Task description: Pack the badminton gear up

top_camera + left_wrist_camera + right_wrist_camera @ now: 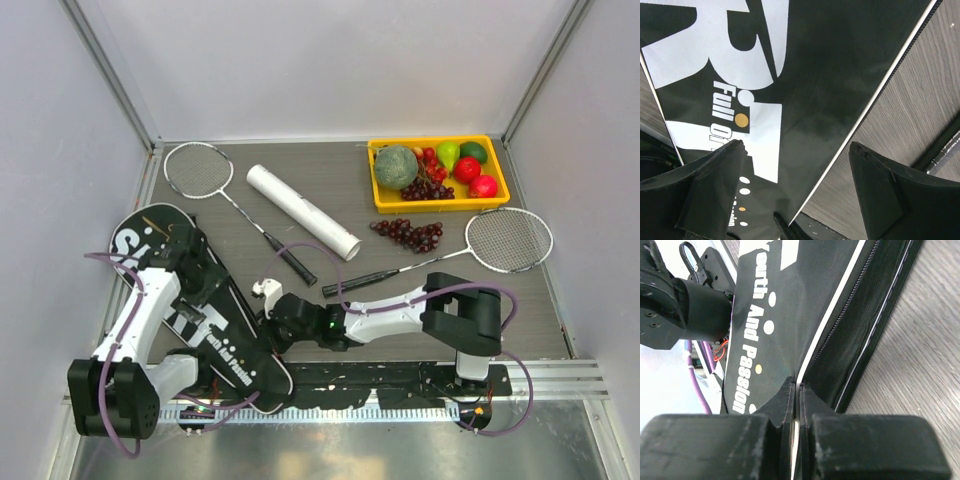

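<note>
The black racket bag (165, 240) with white lettering lies at the front left. My left gripper (205, 285) hovers over its middle. In the left wrist view this gripper (796, 145) is open and holds nothing, with the bag (815, 75) just below its fingers. My right gripper (270, 322) is at the bag's right edge. In the right wrist view it (799, 385) is shut on the bag's white-piped rim (840, 320). One racket (200, 170) lies at the back left and another racket (508, 240) at the right. The white tube (302, 210) rests between them.
A yellow tray (440, 203) of fruit stands at the back right, with a bunch of dark grapes (410, 233) in front of it on the table. Walls close in the left, back and right sides. A metal rail (560, 378) runs along the near edge.
</note>
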Motion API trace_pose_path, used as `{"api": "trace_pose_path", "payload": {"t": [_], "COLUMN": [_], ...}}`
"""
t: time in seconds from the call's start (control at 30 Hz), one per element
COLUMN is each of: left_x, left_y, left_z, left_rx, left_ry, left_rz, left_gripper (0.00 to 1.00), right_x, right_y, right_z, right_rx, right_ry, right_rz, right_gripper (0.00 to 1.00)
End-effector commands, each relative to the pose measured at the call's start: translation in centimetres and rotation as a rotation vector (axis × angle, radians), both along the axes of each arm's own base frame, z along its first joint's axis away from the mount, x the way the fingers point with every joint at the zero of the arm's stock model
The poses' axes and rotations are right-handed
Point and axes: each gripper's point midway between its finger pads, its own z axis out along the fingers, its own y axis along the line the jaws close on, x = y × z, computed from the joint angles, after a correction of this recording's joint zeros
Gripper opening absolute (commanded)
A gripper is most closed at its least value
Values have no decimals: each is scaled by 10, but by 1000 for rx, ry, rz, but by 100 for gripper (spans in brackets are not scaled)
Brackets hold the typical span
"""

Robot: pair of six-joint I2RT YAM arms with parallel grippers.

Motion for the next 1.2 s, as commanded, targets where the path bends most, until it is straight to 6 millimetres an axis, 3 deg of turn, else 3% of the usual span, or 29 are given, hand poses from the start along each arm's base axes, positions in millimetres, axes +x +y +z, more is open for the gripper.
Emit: {"api": "trace_pose_path", "payload": {"t": [0.0,0.17,0.37,0.63,0.8,0.93,1.1,1.17], "left_x": [11,2,-8,-11,-9,-9,-8,-8], "left_y": [-7,-9,-14,-17,-19,-21,-30,-33], "left_z": [22,26,21,15,17,12,6,6], "left_rx": [-15,1,-10,-25,-31,-38,-84,-100], "left_ry": [-66,-26,14,18,22,33,53,58], "left_rz": [-20,-18,-19,-19,-41,-54,-93,-106], "left_gripper": [88,88,84,62,69,47,0,0], "right_x": [21,18,16,17,15,13,10,8], "right_y": [6,5,6,5,6,7,5,4], "right_z": [62,53,58,60,62,63,64,65], "right_rx": [15,-109,-166,-180,-172,-169,-159,-151], "right_ry": [-231,-317,-394,-427,-441,-441,-440,-432], "right_rz": [-106,-100,-117,-123,-108,-99,-88,-83], "right_gripper": [6,6,5,5,5,5,8,17]}}
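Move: The racket cover's near-right white-piped edge runs about 3 cm right of the left hand's open fingers and 1 cm ahead, roughly level with them. From the left hand, the left racket's handle lies some 19 cm right, 13 cm ahead and 6 cm lower. The right hand already pinches the same edge farther down the cover, right at its fingertips; the right racket's handle is about 30 cm right of it, 18 cm ahead and 5 cm lower. The cover's edge is raised by the right hand, which keeps its pinch as it climbs some 3.5 cm and rolls about 25 degrees, its fingers tipping more steeply down. The left hand rises slightly, shifts about 2.5 cm right onto the edge, and closes from wide open to pinch the piping between its fingertips. ##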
